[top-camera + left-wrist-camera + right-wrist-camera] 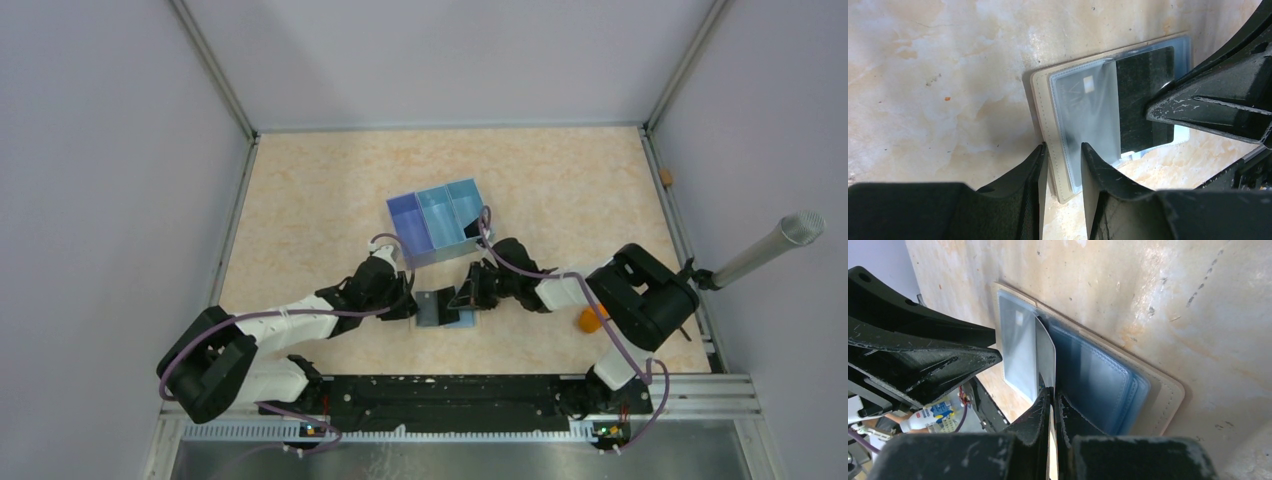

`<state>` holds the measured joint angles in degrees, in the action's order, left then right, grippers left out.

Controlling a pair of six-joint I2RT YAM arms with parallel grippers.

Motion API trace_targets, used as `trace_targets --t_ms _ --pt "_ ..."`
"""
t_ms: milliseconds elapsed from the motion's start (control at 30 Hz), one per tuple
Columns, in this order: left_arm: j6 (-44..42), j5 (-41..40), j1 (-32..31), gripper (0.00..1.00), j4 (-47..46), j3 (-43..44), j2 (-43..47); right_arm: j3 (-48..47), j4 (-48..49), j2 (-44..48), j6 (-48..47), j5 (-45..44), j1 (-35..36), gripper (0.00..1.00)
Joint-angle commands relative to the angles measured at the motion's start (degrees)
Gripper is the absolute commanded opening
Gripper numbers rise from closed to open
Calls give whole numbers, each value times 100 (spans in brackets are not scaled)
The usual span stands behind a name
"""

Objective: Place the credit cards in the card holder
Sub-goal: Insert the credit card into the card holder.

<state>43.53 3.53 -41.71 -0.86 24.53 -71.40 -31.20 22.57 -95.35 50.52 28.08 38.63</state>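
Observation:
The card holder [445,310] lies open on the table between both grippers, with a beige cover [1168,402], blue pockets and a clear sleeve [1088,115]. My right gripper [1052,392] is shut on a thin pale credit card [1046,352], held on edge with its far end at the clear sleeve's opening. In the left wrist view this card [1140,95] looks dark. My left gripper [1063,146] stands partly open astride the holder's beige edge [1040,110]: one finger beside the edge, the other on the clear sleeve. In the top view the grippers [413,303] [470,295] face each other.
A blue three-compartment tray [437,225] stands just behind the holder. An orange object [592,320] lies by the right arm. A metal cylinder [770,250] juts in at the right edge. A small tan piece [666,177] sits at the right rail. Walls enclose the table.

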Motion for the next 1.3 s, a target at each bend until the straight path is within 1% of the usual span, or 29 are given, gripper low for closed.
trace_targets --t_ms 0,167,333,367,467,600,833,933,1133,1267 --pt "-27 -72 -3 34 159 -162 -56 -197 -451 -210 -341 -947 182 0" --pt "52 18 -12 32 130 -249 -35 -208 -682 -221 -129 -1329 518 0" --pt "149 136 -12 31 -157 -357 14 -317 -831 -226 106 -1843 946 0" --pt "174 153 -12 30 -186 -381 13 -355 -856 -225 127 -1887 990 1" --pt "189 148 -12 30 -191 -396 35 -528 -1172 -167 67 -2084 1052 12" --pt "212 26 -17 31 -116 -396 151 -677 -1753 177 -134 -2403 1065 24" --pt "243 33 -14 32 -14 -366 365 -1079 -2765 708 -585 -2666 1080 41" --pt "249 65 -13 33 22 -358 476 -1245 -3095 827 -771 -2780 1131 45" --pt "333 235 -12 34 -33 -335 664 -1591 -3733 1089 -1105 -3138 1266 49" --pt "364 305 -12 34 -117 -326 689 -1692 -3968 1335 -1196 -3285 1278 51"
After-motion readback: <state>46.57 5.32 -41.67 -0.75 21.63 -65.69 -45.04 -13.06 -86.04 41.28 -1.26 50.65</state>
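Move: About 5 cm to the left of the right hand, level with it fore and aft and roughly 1 cm lower, is the middle of the holder's clear left pocket, which the gripped black card is to enter. The three-part tray lies some 15 cm ahead and 4 cm left of the right hand; the black card in the tray is about 14 cm ahead and 3 cm right. From the left hand, the pocket is about 3 cm right, 1 cm ahead and 2 cm below. Pushing the pinched card left into the clear pocket, the right hand goes nearly 3 cm while the left fingers stay at the holder's left edge, bracing it. The right fingers then open about halfway and the hand swings back right nearly 5 cm, rising 2 cm, its fingers tipping some 30 degrees steeper, taking the holder along; the left hand eases back and up about 1 cm. ##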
